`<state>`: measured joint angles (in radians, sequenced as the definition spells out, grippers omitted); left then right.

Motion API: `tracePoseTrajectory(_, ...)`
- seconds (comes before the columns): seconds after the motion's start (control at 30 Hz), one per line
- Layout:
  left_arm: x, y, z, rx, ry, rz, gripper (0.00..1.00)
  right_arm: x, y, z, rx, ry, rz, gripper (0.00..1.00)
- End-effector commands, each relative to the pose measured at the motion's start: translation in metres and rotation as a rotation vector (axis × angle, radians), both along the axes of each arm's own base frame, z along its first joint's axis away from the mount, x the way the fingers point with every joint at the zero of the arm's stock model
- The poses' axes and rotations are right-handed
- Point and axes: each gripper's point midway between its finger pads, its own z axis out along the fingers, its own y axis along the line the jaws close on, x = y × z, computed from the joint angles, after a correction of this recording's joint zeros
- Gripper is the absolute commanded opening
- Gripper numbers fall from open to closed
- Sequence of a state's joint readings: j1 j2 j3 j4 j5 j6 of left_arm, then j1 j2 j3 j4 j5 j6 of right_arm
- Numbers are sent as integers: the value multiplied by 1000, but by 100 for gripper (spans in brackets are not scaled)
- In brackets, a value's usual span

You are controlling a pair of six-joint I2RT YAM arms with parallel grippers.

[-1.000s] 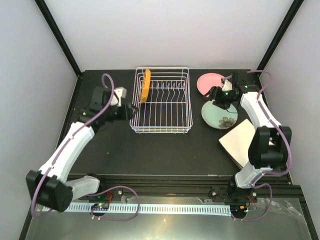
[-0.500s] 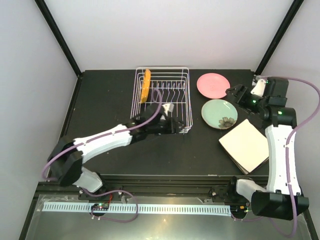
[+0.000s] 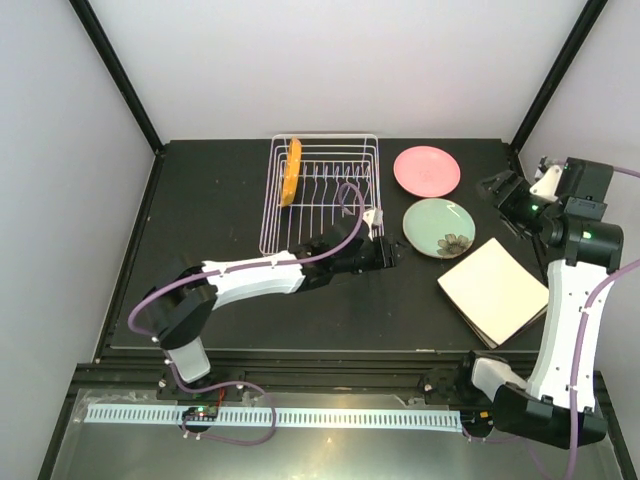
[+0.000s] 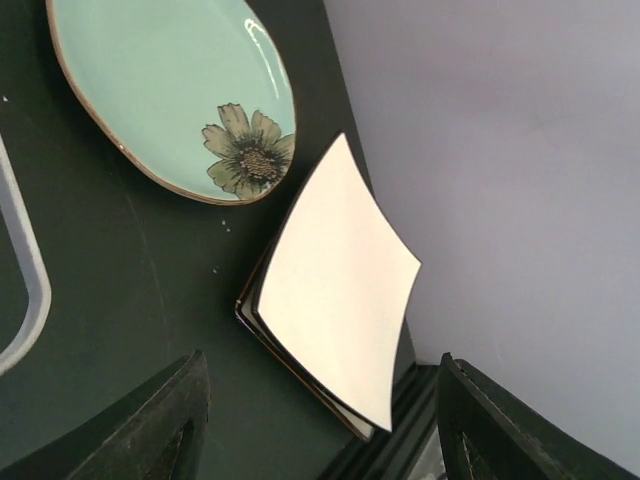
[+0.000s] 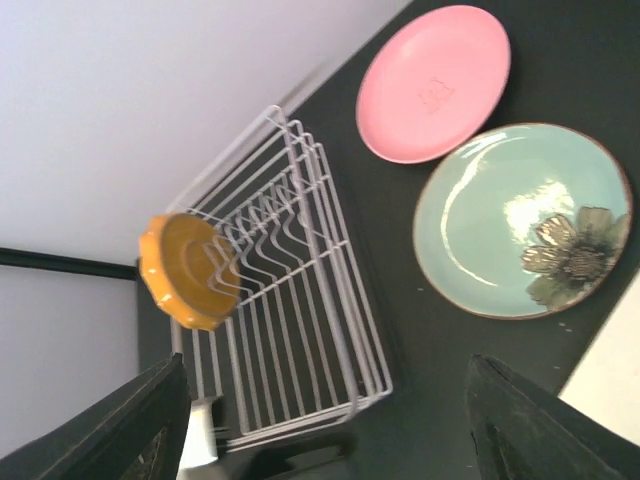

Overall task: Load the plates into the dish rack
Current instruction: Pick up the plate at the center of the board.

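The white wire dish rack (image 3: 330, 210) holds a small orange plate (image 3: 291, 170) upright at its left end. Right of it lie the pink plate (image 3: 427, 170), the green flower plate (image 3: 440, 227) and a plain white square plate (image 3: 493, 290) stacked on another. My left gripper (image 3: 392, 252) is open just left of the green plate. Its wrist view shows the green plate (image 4: 170, 90) and the square stack (image 4: 335, 285) ahead of the empty gripper (image 4: 315, 430). My right gripper (image 3: 497, 188) hangs open to the right of the pink plate, holding nothing (image 5: 330, 440).
The left arm stretches across the rack's front right corner (image 3: 372, 262). In the right wrist view I see the rack (image 5: 290, 300), the orange plate (image 5: 190, 270), the pink plate (image 5: 435, 80) and the green one (image 5: 520, 220). Grey walls close off the back and sides.
The left arm swung from the rack's left side across its front to the green plate. The right arm drew back to the right, away from the plates, and its jaws spread wider.
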<state>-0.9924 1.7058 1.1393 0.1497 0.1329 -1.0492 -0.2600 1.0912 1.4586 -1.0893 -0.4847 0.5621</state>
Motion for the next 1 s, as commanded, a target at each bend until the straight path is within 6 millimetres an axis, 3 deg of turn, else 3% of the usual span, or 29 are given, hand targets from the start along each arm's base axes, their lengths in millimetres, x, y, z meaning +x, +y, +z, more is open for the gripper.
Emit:
tracePoseTrajectory(0.0, 7, -30, 9, -47, -55, -21, 64, -16, 13, 32, 92, -51, 0, 76)
tracePoseTrajectory(0.2, 13, -50, -9, -93, -29, 0, 64, -30, 30, 57, 192, -100, 32, 76)
tracePoseTrajectory(0.27, 15, -57, -14, -108, -19, -4, 63, -33, 33, 57, 207, -94, 37, 76)
tracePoseTrajectory(0.6, 6, -89, -43, -113, 36, -48, 63, -39, 31, 35, 210, -52, 18, 76)
tracePoseTrajectory(0.97, -20, -113, -56, -93, 60, -107, 64, -37, 25, 2, 145, 11, 24, 76)
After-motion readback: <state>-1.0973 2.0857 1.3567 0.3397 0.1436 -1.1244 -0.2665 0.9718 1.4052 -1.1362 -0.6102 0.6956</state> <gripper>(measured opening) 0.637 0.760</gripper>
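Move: Some 10 cm ahead of the left hand and 11 cm to its right lies the green plate, about 17 cm lower. The pink plate's middle is roughly 14 cm farther out than the green one's and 3 cm to its left, while the white board sits about 23 cm right of the left hand and 5 cm back. The dish rack is some 15 cm ahead and 17 cm left of that hand. From the right hand, the green plate is about 8 cm ahead, 8 cm left and 31 cm down. Sweeping about 10 cm to the right while sinking some 6 cm, the open left hand travels past the rack's near right corner to just short of the green plate's near rim, easing back slightly at the end; it touches nothing. The right hand, also open and empty, draws back about 4 cm and drifts 3 cm left, rising 5 cm and sinking most of that again, with a 10-degree roll, left side up. ##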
